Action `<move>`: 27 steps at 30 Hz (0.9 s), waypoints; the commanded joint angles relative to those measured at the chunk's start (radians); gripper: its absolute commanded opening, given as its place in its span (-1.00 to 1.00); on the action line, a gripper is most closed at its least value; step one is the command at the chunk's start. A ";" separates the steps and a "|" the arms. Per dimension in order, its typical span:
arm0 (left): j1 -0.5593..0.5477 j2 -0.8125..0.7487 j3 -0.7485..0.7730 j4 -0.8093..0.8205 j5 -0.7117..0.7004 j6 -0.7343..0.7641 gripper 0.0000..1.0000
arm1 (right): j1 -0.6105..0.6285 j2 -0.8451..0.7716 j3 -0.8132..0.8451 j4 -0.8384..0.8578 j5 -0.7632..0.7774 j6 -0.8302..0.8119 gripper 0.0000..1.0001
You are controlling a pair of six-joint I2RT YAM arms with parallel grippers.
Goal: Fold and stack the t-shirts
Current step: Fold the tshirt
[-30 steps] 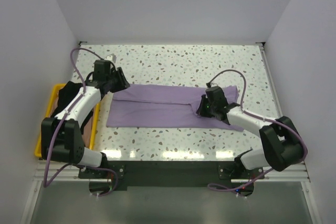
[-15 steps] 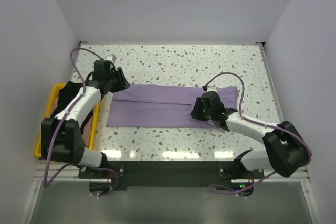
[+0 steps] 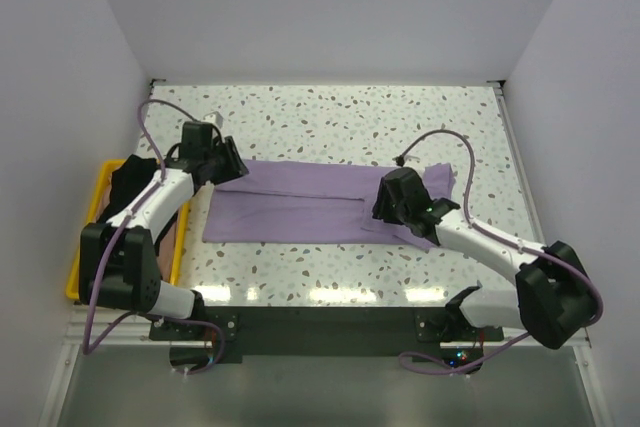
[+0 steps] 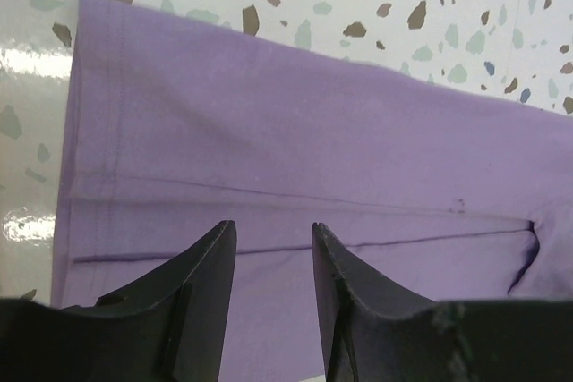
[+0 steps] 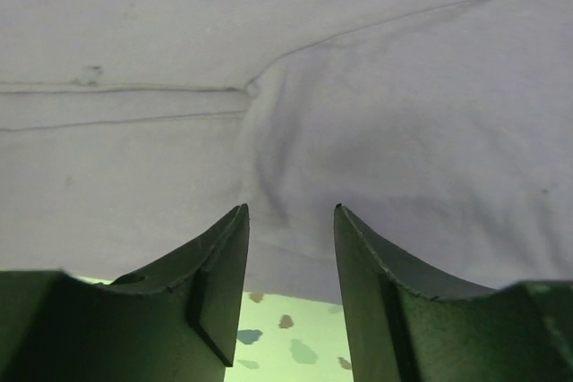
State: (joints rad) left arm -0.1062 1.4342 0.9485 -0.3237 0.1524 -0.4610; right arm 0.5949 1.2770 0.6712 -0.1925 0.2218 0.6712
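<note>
A pale lavender t-shirt lies flat on the speckled table, folded into a long band. My left gripper hovers over its left end, jaws open, with only flat fabric showing beneath the gap of the left gripper. My right gripper sits low over the band's right part, near a crease in the cloth. The right gripper is open with nothing between its fingers. A black t-shirt lies in the crate at the left.
A yellow plastic crate stands on the table's left end beside the left arm. White walls close in the table on three sides. Speckled tabletop shows behind the shirt and along the near edge.
My right gripper has opened and let go of the lavender cloth, shifting slightly over the band's right part. The left gripper has stayed open in place.
</note>
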 commanded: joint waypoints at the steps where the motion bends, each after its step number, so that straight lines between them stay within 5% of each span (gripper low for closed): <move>1: -0.012 -0.011 -0.059 0.018 -0.002 -0.054 -0.12 | -0.015 -0.039 0.033 -0.122 0.143 0.013 -0.05; 14: -0.012 -0.012 -0.103 -0.023 -0.344 -0.264 -0.08 | -0.135 -0.016 0.021 -0.084 0.024 -0.009 -0.05; 27: -0.001 0.218 0.021 0.011 -0.379 -0.307 -0.06 | -0.199 -0.047 -0.009 -0.079 -0.024 -0.045 -0.04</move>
State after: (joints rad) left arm -0.1135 1.6318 0.9226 -0.3286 -0.1879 -0.7403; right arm 0.4107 1.2564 0.6701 -0.2905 0.2070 0.6456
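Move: Over the folded purple t-shirt, the left hand has the left corner of its upper flap about 8 cm to the left, 3 cm ahead and some 10 cm below. The yellow basket stands roughly 33 cm left and 10 cm back of that hand; the shirt's near-left corner is about 10 cm left and 15 cm back. For the right hand, the rumpled sleeve patch centres around 6 cm right, 5 cm ahead and 7 cm down; the flap's notch is about 5 cm left, 7 cm ahead. Sinking some 8 cm in all, the left hand first draws back about 4 cm, then swings left and comes forward again to the flap's left corner, turning about 25 degrees counter-clockwise and tipping further down, fingers still half open just above the cloth. The right hand slides about 6 cm right, nearly level, over the sleeve patch, open, with a slight clockwise turn. ##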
